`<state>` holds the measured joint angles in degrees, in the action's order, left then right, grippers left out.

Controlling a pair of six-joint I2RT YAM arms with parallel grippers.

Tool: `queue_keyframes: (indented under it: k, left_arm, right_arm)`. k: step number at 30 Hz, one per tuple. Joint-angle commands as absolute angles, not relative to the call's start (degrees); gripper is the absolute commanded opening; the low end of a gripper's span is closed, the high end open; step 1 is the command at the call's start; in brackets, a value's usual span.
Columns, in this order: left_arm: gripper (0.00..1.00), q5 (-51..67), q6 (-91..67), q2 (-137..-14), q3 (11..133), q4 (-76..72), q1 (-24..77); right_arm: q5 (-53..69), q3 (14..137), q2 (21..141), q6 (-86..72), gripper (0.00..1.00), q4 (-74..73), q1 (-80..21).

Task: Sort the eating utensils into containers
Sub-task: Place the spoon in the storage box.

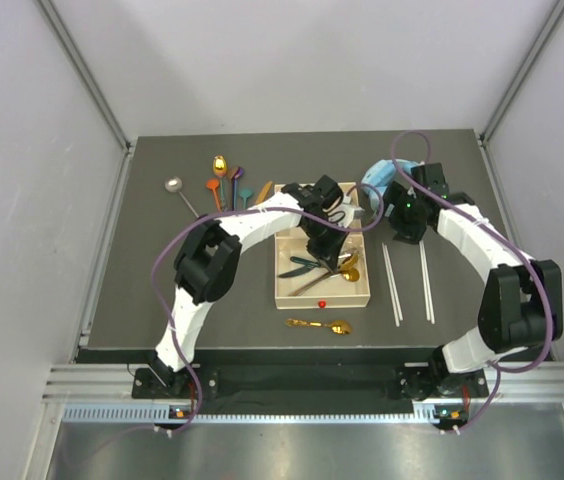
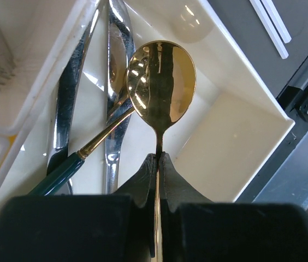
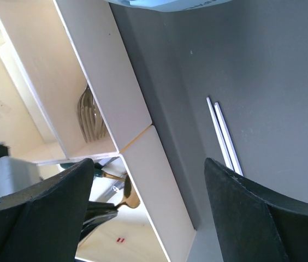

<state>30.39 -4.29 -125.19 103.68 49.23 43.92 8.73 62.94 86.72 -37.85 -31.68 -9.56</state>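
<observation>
My left gripper (image 1: 325, 243) (image 2: 159, 159) hangs over the large section of the cream tray (image 1: 364, 291) (image 2: 255, 128), shut on the thin handle of a gold spoon (image 2: 162, 82). The spoon's bowl hovers above a teal-handled spoon (image 2: 61, 172) and silver knives (image 2: 69, 98) lying in that section. My right gripper (image 1: 402, 218) (image 3: 148, 162) stands open above the table, right of the tray, holding nothing. Forks (image 3: 91, 114) rest in a small section. Two pairs of pale chopsticks (image 1: 392, 285) (image 3: 222, 131) lie right of the tray. Another gold spoon (image 1: 322, 325) lies in front of it.
Light-blue headphones (image 1: 377, 180) sit behind the tray on the right. A gold spoon (image 1: 220, 165), an orange one (image 1: 214, 190), purple and teal ones, a wooden knife (image 1: 262, 190) and a silver spoon (image 1: 177, 190) lie at the back left.
</observation>
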Motion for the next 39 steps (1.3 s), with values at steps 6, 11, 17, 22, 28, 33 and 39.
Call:
queue_keyframes:
  k: [6,11,17,22,28,33,39]
  left_arm:
    - [0.01,35.25,-5.01,-127.53,105.73,48.96,43.86]
    - [0.15,33.58,-5.36,-126.48,105.12,48.60,43.95]
    - [0.29,31.82,-5.36,-125.33,104.15,48.25,43.86]
    - [0.36,28.14,-5.19,-122.97,103.89,48.34,43.86]
    - [0.42,23.12,-5.62,-118.05,103.53,47.73,41.84]
    - [0.43,19.44,-8.08,-114.09,105.90,47.81,36.84]
    - [0.43,10.57,-11.42,-110.31,106.35,47.55,32.00]
  right_arm:
    - [8.09,63.02,83.32,-37.88,0.82,-29.62,-9.23]
    - [7.47,62.67,82.44,-37.79,0.82,-29.71,-9.23]
    - [7.56,62.14,82.53,-37.88,0.82,-29.36,-9.23]
    - [7.03,63.02,82.35,-37.01,0.82,-29.62,-9.23]
    - [6.41,64.69,82.00,-35.25,0.82,-30.32,-9.23]
    - [6.33,65.65,81.65,-32.61,0.83,-30.50,-9.23]
    - [9.84,72.15,83.23,-25.15,0.81,-33.39,-10.10]
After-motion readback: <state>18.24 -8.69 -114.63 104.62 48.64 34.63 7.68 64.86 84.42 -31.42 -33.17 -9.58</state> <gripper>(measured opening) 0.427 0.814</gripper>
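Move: My left hand holds the gold spoon by its thin handle, over the storage box's near compartment: the compartment's middle lies about 1 cm back, 2 cm left and 4 cm below. Within it, the green-handled spoon's middle is some 2 cm ahead and 2 cm left of my hand; the ornate spoon on the table is roughly 12 cm back and 3 cm left. From my right hand the compartment's middle is about 17 cm left, 7 cm back and 8 cm lower. I lower my left hand a short 2 cm into the near compartment and open the fingers from shut to a bit under half, letting go of the gold spoon's handle. Then I lift away, quickening, up and forward about 8 cm each and some 6 cm left towards the far large compartment, the wrist turning about 15 degrees counter-clockwise and tipping up. ##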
